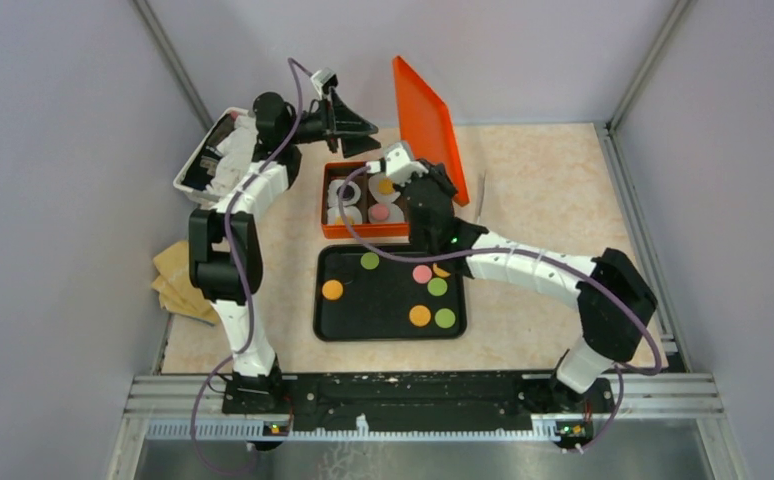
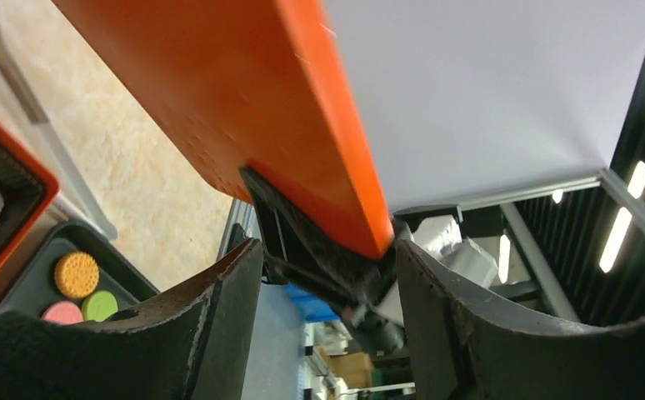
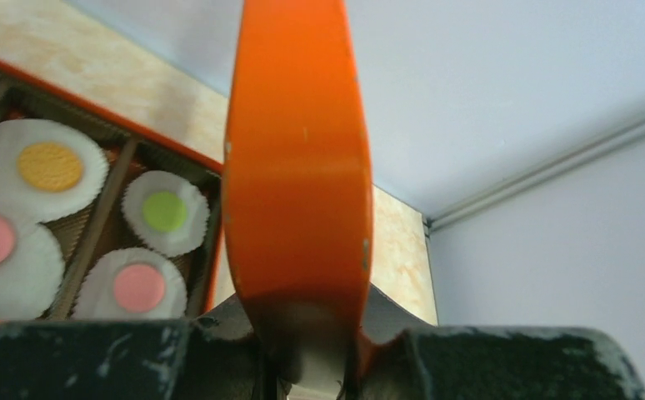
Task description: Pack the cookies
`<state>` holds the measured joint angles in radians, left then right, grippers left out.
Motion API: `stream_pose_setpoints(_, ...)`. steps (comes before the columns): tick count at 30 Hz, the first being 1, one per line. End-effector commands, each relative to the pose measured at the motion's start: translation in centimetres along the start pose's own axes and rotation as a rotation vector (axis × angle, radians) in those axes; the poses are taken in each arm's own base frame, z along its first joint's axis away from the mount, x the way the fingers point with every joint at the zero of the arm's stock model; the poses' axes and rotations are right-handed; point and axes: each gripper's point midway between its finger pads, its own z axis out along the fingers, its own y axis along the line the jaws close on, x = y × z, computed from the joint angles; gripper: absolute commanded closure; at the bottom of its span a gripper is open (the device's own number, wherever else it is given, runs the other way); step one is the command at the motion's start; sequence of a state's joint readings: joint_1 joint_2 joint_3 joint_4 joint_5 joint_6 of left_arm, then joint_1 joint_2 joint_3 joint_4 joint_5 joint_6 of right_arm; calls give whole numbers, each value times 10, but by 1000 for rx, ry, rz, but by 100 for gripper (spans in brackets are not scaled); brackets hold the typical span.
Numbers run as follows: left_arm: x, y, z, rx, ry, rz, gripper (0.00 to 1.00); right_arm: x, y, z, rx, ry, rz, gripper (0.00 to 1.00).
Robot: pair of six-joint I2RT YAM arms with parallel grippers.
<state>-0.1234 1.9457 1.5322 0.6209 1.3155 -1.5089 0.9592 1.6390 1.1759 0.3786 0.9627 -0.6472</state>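
An orange box (image 1: pixel 363 203) holds white liners with cookies in them: orange (image 3: pixel 50 166), green (image 3: pixel 165 211) and pink (image 3: pixel 138 287). More cookies, such as a green one (image 1: pixel 370 261) and an orange one (image 1: pixel 332 290), lie on the black tray (image 1: pixel 363 325). The box's orange lid (image 1: pixel 423 115) is held up in the air over the box's right side. My right gripper (image 1: pixel 418 182) is shut on the lid's (image 3: pixel 298 167) lower edge. My left gripper (image 1: pixel 360 128) is open at the lid's left side. The lid's corner (image 2: pixel 369 233) sits beyond its spread fingers (image 2: pixel 211 317), unclamped.
A white bin (image 1: pixel 201 165) stands at the back left, close under the left arm. Brown paper pieces (image 1: pixel 181 285) lie at the left edge. A thin metal tool (image 1: pixel 481 195) lies right of the box. Frame posts and walls close in the table.
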Motion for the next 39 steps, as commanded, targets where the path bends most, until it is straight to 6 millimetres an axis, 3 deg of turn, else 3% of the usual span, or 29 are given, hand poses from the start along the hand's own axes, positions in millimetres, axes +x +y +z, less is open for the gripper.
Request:
stream_pose_setpoints(1,2,-82,-8,121,7,297,36,-33,-71,6,101,-9,242,100)
stream_pose_setpoints(3,1,-88,-8,121,2,333,43,-30,-80,13,95,17,270,100)
stream_pose_setpoints(6,0,-82,-9,92,-34,353,80,-27,-99,21,109,53,321,100)
stream_pose_setpoints(8,-7,-67,-11,14,-92,382,98,-30,-109,29,56,66,399,100)
stream_pose_setpoints(9,-22,-53,-11,-80,-181,379,100,-34,-111,33,3,69,451,100)
stream_pose_setpoints(13,-54,-1,-36,-540,-387,479,100,-54,-116,39,-255,55,686,100)
stream_pose_setpoints(17,-64,26,-67,-796,-527,484,100,-70,-115,43,-464,26,835,100)
stream_pose_setpoints(25,-61,40,-121,-1444,-786,654,100,-83,-103,43,-864,10,1126,100)
stream_pose_setpoints(28,-59,45,-135,-1510,-825,662,100,-91,-105,37,-1015,-38,1224,100)
stream_pose_setpoints(31,-54,43,-131,-1450,-838,687,100,-93,-97,34,-1140,-29,1286,100)
stream_pose_setpoints(35,-50,34,-125,-1384,-840,719,100,-87,-73,37,-1282,1,1373,100)
stream_pose_setpoints(39,-46,28,-119,-1343,-801,754,100,-63,-40,52,-1357,76,1454,100)
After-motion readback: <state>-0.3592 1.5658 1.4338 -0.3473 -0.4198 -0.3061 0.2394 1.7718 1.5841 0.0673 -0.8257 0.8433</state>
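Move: The right gripper holds the steeply tipped orange lid by its near end; the cookie box it must cover lies about 8 cm ahead, 10 cm left and some 24 cm below. From that hand the cookie tray is about 14 cm back, 9 cm left, and the tongs roughly 4 cm ahead, 10 cm right, both some 26 cm down. The empty left gripper has the lid's middle about 5 cm ahead, 10 cm right and slightly below. Keep the lid pinched in the right gripper: lift it about 9 cm while arcing forward and right, then back left, sinking a little last, and turn the wrist so its left side rises and its fingers swing from forward to left. Raise the open left gripper, shut it empty, then swing it about 13 cm left and down beside the lid's left end, fingers turning forward and down. ##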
